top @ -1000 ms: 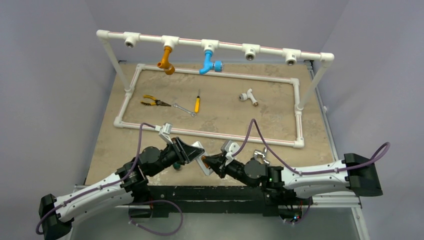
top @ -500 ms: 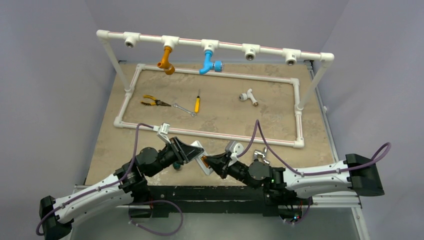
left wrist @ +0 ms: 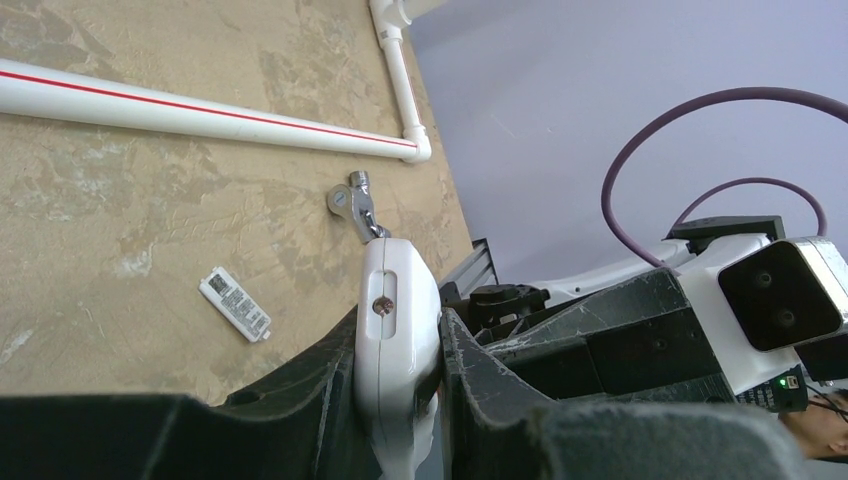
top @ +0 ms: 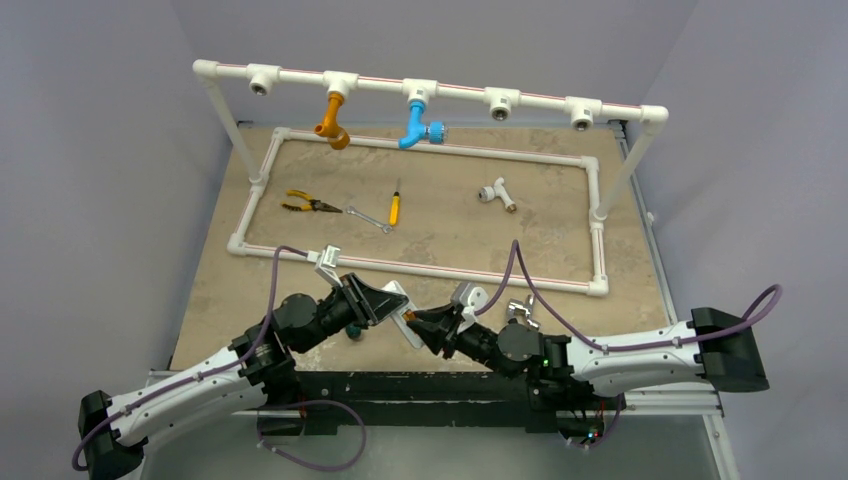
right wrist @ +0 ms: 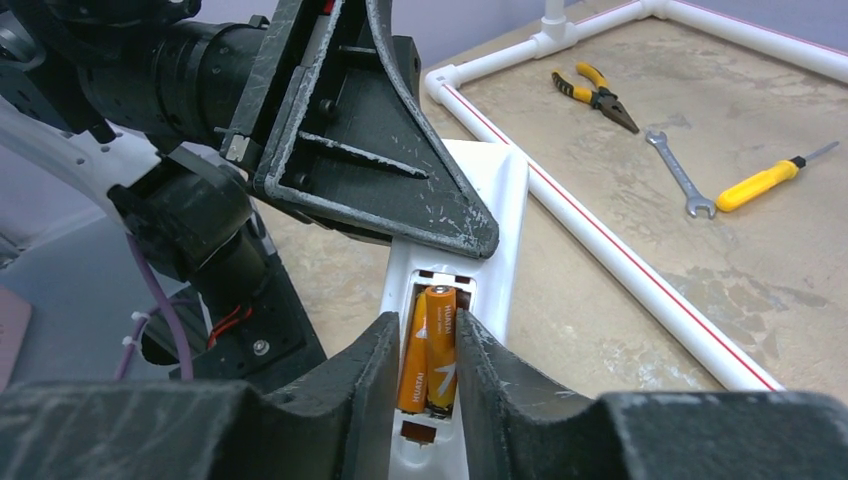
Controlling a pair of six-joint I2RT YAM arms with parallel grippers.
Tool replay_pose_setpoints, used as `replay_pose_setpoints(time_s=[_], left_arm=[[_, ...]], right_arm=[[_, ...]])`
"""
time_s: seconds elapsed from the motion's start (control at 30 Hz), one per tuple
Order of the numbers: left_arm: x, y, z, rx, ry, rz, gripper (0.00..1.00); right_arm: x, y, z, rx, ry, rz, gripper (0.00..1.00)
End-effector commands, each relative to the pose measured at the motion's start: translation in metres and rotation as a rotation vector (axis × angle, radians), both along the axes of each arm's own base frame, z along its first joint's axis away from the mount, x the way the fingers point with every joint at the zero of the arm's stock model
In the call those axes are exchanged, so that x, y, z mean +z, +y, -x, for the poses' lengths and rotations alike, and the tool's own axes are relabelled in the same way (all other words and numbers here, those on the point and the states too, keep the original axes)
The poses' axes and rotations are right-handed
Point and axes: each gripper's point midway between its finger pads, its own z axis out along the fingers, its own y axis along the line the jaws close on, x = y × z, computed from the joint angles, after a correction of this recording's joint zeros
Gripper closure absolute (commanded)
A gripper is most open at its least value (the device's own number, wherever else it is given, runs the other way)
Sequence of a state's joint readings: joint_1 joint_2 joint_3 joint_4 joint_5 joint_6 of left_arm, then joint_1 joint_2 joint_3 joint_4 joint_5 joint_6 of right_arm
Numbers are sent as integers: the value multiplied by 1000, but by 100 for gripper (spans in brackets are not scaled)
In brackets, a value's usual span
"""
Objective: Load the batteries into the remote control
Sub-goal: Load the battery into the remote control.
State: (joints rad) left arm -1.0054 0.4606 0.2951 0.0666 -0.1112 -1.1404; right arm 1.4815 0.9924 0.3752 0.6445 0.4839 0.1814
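My left gripper (left wrist: 398, 320) is shut on the white remote control (left wrist: 390, 280) and holds it edge-on above the table's near edge. In the right wrist view the remote (right wrist: 497, 195) shows its open battery bay. One orange battery (right wrist: 411, 362) lies in the bay. A second battery (right wrist: 442, 340) sits slightly raised beside it, its far end at the top of the bay. My right gripper (right wrist: 428, 325) is slightly open at this battery, fingers close on either side. In the top view both grippers meet at the remote (top: 403, 318).
A small white labelled cover (left wrist: 236, 304) and a metal fitting (left wrist: 352, 203) lie on the table near the remote. Inside the white pipe frame (top: 420, 268) lie pliers (top: 305, 204), a wrench (top: 368, 218), a yellow screwdriver (top: 395, 208) and a white pipe fitting (top: 496, 192). Orange (top: 334, 122) and blue (top: 416, 122) taps hang behind.
My right gripper has opened slightly at the remote held by the left gripper. The left arm has shifted only slightly.
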Motion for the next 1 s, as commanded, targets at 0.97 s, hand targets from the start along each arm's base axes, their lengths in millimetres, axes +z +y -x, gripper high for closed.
replay_pose_setpoints(time_s=[0.97], left_arm=[[52, -10, 17, -103, -62, 184, 100]], right_arm=[[45, -17, 4, 44, -60, 41, 51]])
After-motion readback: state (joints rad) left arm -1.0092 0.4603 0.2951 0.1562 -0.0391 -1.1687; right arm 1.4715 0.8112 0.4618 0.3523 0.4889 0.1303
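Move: Between the barely parted right fingertips is the upper battery in the remote, about 1 cm ahead and 2 cm left of the right hand and roughly level with it. From the left hand, which already grips the remote, this battery lies some 2 cm back and 3 cm to the right. Under the right hand, some 17 cm down on the table, the battery cover lies about 7 cm right and 5 cm back; the chrome fitting is about 26 cm right and 2 cm back. Drawing off the battery it has already released, the right hand slips about 1 cm forward, then goes some 3 cm to the right and 3 cm up, its fingers spreading to roughly twice their gap. The left hand keeps its grip on the remote and lifts it about 2.5 cm, easing back 1 cm and rolling some 5 degrees. ##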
